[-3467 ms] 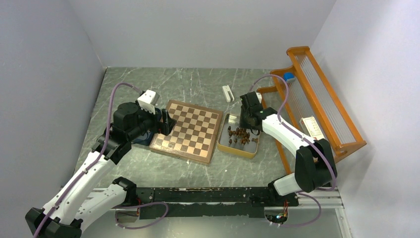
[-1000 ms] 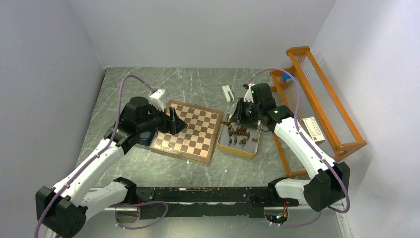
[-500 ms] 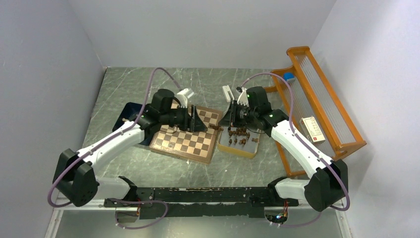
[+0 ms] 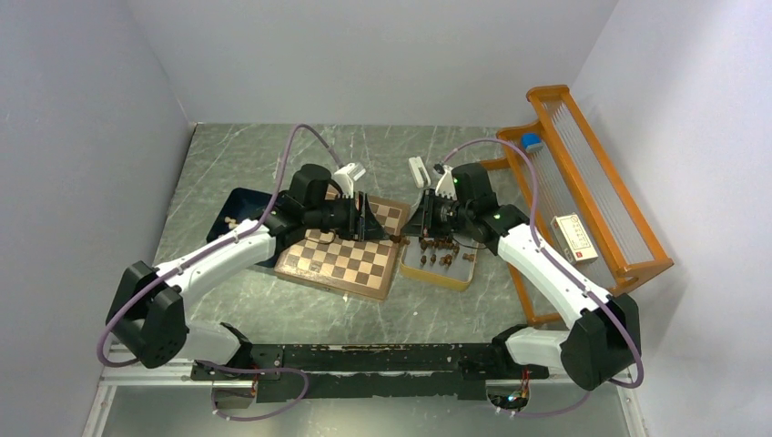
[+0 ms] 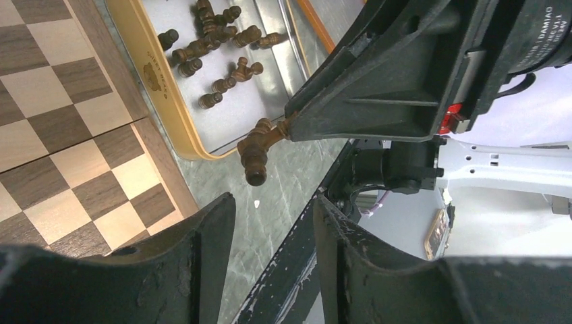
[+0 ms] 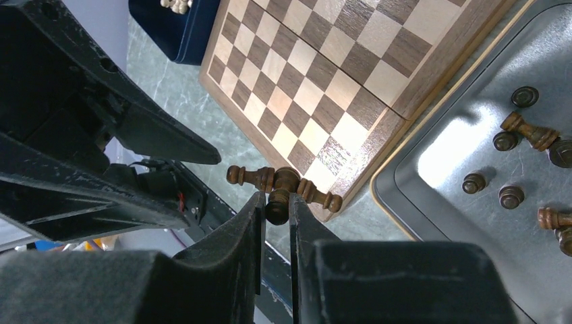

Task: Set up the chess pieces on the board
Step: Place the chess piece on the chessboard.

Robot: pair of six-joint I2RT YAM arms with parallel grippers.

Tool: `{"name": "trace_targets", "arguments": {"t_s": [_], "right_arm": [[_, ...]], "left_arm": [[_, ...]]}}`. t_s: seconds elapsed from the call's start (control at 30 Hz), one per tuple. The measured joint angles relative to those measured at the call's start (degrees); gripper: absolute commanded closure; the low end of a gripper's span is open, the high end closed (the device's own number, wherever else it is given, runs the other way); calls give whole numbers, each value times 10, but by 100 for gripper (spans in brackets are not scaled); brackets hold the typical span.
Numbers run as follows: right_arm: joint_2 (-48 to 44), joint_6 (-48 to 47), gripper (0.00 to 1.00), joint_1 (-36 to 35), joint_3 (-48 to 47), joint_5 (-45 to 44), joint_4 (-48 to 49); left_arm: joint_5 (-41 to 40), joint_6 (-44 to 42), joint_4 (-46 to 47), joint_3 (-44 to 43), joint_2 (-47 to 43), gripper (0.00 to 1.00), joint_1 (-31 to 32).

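Note:
The board (image 4: 341, 250) lies mid-table, and none of the chess pieces that I can see stand on it. Dark brown chess pieces (image 4: 441, 246) lie loose in the yellow-rimmed tray (image 4: 437, 283) to its right. My right gripper (image 6: 276, 199) is shut on a small bunch of pieces (image 6: 283, 179), which hangs above the gap between the board's right edge and the tray. The left gripper (image 5: 273, 202) faces it with its jaws apart and nothing between them. The held bunch (image 5: 260, 145) hangs just beyond the left fingertips without touching them. From above, both grippers (image 4: 378, 226) (image 4: 407, 228) nearly meet.
A navy tray (image 4: 228, 214) holding pale pieces sits left of the board. An orange rack (image 4: 583, 182) with a small box (image 4: 573, 235) lines the right wall. A white clip (image 4: 418, 170) lies behind the yellow tray. The rail (image 4: 364, 360) runs along the near edge.
The left arm swung right across the board to meet the right gripper, and its jaws narrowed. The right gripper rose from the tray with pieces and shifted left to the board's edge.

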State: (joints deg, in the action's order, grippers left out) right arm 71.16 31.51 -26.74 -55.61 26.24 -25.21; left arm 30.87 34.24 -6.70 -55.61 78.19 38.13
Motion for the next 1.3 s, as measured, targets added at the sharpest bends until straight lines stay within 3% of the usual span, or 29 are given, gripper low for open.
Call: {"name": "trace_targets", "arguments": {"t_s": [0.17,0.57,0.9,1.17,1.3], "right_arm": [[-10,0,100,0,7,0,2],[-17,5,100,0,25,2,14],[-17,7,100,0,28,1,19],[-17,7,100,0,28,1,19],[-17,7,100,0,28,1,19]], "left_arm": [[-5,3,1,0,11,47,4],[0,30,53,6,36,56,6],[5,37,65,11,57,53,6],[8,41,66,13,61,65,6],[10,46,69,16,62,79,7]]}}
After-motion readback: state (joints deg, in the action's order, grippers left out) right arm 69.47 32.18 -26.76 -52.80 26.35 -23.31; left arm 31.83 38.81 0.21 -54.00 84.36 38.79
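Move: The brown chess piece jutting leftward from the cluster in my right fingers is about 3 cm to the right of my left hand, 1 cm ahead and 3 cm below. From my right hand it lies roughly 2 cm to the left, level in reach and 1 cm lower. Counted from my left hand, the chessboard's middle is some 10 cm left and 1 cm ahead, the tin of pieces about 12 cm right and 1 cm back, both some 15 cm below. I sink my left hand about 3 cm and ease it nearly 2 cm right, towards the piece sticking out of the cluster, while its half-open fingers narrow and pinch the round head. My right hand stays almost in place and keeps its grip on the cluster, presenting it. ##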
